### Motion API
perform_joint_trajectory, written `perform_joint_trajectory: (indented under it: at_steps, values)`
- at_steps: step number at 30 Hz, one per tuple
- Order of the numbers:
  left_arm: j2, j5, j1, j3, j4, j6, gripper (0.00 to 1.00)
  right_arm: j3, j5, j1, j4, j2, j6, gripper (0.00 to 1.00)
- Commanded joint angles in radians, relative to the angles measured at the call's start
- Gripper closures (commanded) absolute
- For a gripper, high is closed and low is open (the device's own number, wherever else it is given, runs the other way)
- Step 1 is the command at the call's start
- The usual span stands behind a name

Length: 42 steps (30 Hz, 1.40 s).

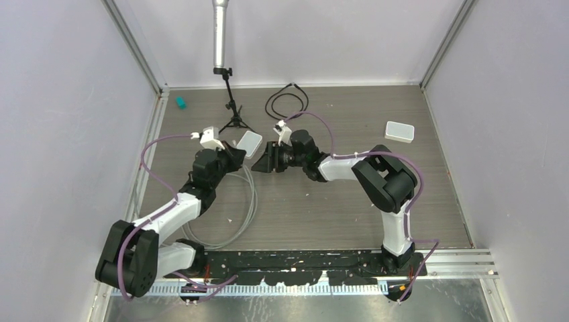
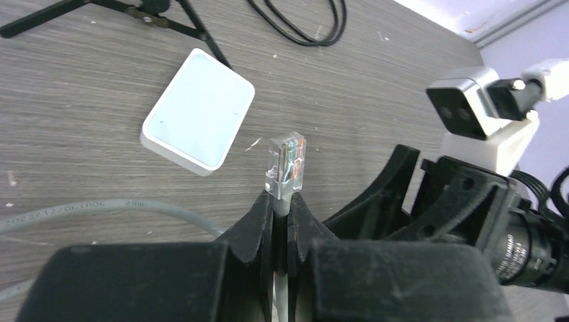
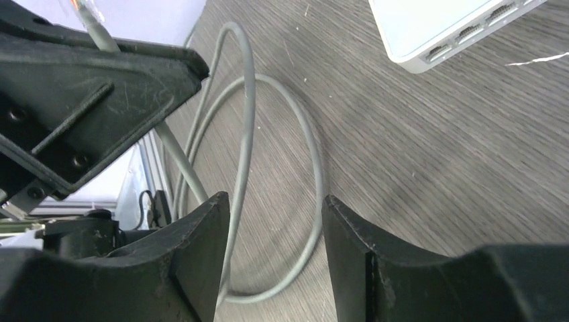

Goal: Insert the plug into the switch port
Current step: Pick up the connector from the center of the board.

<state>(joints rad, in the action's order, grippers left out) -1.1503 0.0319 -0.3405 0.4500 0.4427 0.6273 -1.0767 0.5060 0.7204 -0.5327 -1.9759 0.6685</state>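
The clear plug (image 2: 287, 164) stands upright on its grey cable, and my left gripper (image 2: 282, 201) is shut on the cable just behind it. The white switch (image 2: 199, 111) lies flat on the table beyond the plug and to its left, apart from it. In the right wrist view the switch (image 3: 436, 27) shows its row of ports (image 3: 470, 30) along the near side. My right gripper (image 3: 276, 204) stands open with nothing between its fingers, close beside the left gripper (image 3: 87, 80). From above, the left gripper (image 1: 235, 155), right gripper (image 1: 263, 161) and switch (image 1: 249, 142) sit close together.
The grey cable (image 3: 308, 168) loops on the table under both grippers. A black tripod (image 1: 233, 114) and a thin black cable (image 1: 287, 100) are behind the switch. A second white box (image 1: 400, 131) lies at the right, a small teal object (image 1: 180, 102) at the far left.
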Motion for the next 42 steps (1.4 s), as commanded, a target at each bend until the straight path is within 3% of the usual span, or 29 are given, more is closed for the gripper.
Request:
perform_joint_trajectory:
  at_steps: [1,5,16,25,32,42]
  values:
    - [-0.028,-0.096,-0.006,0.004,0.133,0.001,1.0,-0.04,0.045,-0.007,-0.1,-0.022,0.057,0.44]
    - [-0.044,-0.115,-0.008,0.008,0.144,0.003,1.0,-0.046,0.055,-0.001,-0.104,-0.029,0.06,0.49]
    - [-0.059,-0.133,-0.011,0.015,0.153,-0.003,1.0,-0.083,0.079,0.015,-0.077,-0.055,0.051,0.49]
    - [-0.06,-0.132,-0.014,0.013,0.155,-0.006,1.0,-0.132,0.078,0.042,-0.007,-0.083,0.02,0.58]
    - [-0.029,-0.098,-0.014,0.001,0.144,-0.01,1.0,-0.141,0.078,0.042,0.011,-0.082,-0.001,0.91]
    - [0.157,-0.073,-0.054,0.008,-0.164,-0.021,1.0,-0.063,-0.129,0.034,0.049,0.006,-0.064,0.99]
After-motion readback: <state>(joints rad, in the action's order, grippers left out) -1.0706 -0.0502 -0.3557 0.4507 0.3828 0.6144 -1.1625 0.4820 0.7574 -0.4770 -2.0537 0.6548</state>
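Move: The grey cable hanging below the held plug is about 3 cm to the right hand's left, 1 cm back and about level in height. The plug, in the left fingers, is some 6 cm left and 6 cm above the right hand; the white switch lies 9 cm ahead, 6 cm left and 9 cm below. From the left hand, that cable is roughly 3 cm right, 1 cm back, 5 cm below. The right hand eases about 3 cm left and slightly back to the hanging cable, shuts its half-open fingers to pinch it, then shifts a centimetre right, forward and down. The left hand, still gripping the plug, slides some 2 cm right towards it with a small clockwise turn, then near the end draws back and up about 1.5 cm each. ##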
